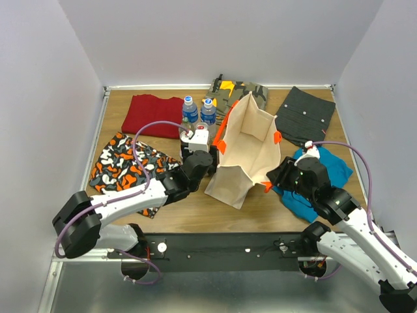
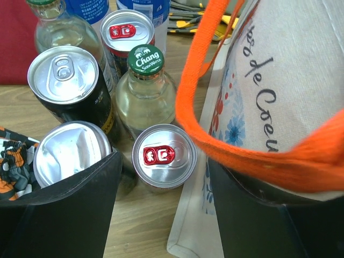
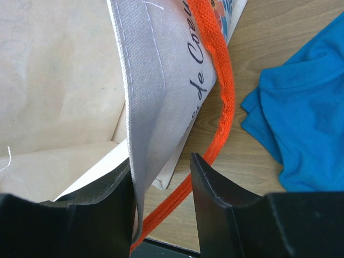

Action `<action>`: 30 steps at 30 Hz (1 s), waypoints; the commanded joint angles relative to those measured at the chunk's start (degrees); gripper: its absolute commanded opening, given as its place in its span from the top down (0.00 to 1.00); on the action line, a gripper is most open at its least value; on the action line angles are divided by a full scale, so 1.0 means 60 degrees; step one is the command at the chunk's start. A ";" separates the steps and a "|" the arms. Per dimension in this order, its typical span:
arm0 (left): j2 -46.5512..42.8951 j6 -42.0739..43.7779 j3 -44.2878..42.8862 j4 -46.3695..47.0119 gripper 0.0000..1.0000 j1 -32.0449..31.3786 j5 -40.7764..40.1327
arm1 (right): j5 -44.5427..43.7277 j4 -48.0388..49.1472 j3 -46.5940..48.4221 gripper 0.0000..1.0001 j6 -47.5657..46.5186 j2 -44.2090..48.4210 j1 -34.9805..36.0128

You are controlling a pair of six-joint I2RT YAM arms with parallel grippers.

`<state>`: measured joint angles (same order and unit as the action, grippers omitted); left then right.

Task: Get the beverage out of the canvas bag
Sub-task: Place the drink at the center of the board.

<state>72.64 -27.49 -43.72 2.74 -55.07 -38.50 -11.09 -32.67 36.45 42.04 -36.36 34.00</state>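
The canvas bag (image 1: 251, 147) stands tilted and wide open mid-table, its inside showing only bare cloth. Several beverages stand outside it on the left: two water bottles (image 1: 189, 111), two green-capped glass bottles (image 2: 145, 91), a black can (image 2: 67, 83) and two red-tab cans (image 2: 164, 158). My left gripper (image 1: 207, 163) (image 2: 164, 183) is open beside the bag's left wall. One red-tab can stands just past its fingertips, and an orange handle (image 2: 215, 129) drapes over its right finger. My right gripper (image 1: 272, 177) (image 3: 161, 166) is open around the bag's right rim (image 3: 156, 97), which lies against its left finger.
Folded clothes ring the bag: red (image 1: 153, 114), camouflage (image 1: 238, 91), dark grey (image 1: 306, 114), blue (image 1: 326, 169) (image 3: 301, 118) and an orange-and-black patterned one (image 1: 124, 166). A crumpled silver can (image 2: 70, 156) sits against my left finger. White walls close in the table.
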 commanded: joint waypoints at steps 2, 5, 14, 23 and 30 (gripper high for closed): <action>-0.0505 -0.0048 -0.0213 -0.0032 0.25 0.0023 0.0264 | -0.0041 -0.0137 -0.0156 0.49 -0.0020 0.0054 -0.0041; -0.0637 0.0010 -0.0315 -0.0091 0.25 0.0023 0.0337 | -0.0027 -0.0122 -0.0156 0.49 -0.0049 0.0039 -0.0041; -0.1018 0.0157 -0.0593 -0.0369 0.25 0.0037 0.0294 | -0.0056 -0.0137 -0.0156 0.49 -0.0034 0.0039 -0.0041; -0.1545 0.0055 -0.0477 -0.1043 0.21 0.0067 -0.0366 | -0.0041 -0.0122 -0.0156 0.49 -0.0020 0.0010 -0.0041; -0.1765 -0.0617 -0.0081 -0.1086 0.21 0.0257 0.0074 | -0.0026 -0.0151 -0.0142 0.48 -0.0020 0.0068 -0.0041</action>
<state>63.64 -27.66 -45.60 -2.83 -54.35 -38.17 -11.09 -32.67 36.45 42.04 -36.36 34.00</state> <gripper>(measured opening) 0.792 0.512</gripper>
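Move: The red-tabbed drink just set down stands almost under the open left hand, its middle about 2 cm ahead, 1 cm right and 9 cm below. The dented silver can is some 7 cm to its left and 1 cm farther out; a green-capped bottle is about 7 cm straight beyond it. The upright canvas bag's middle lies roughly 16 cm right of the left hand. From the right hand that drink is about 27 cm left and 10 cm ahead. The red-tabbed drink is already free, and the empty left hand leaves it, climbing steadily about 5 cm away from the can tops. Near the end it also drifts nearly 2 cm left, away from the bag and towards the dented can's side; the fingers stay wide open and the wrist barely tilts. ##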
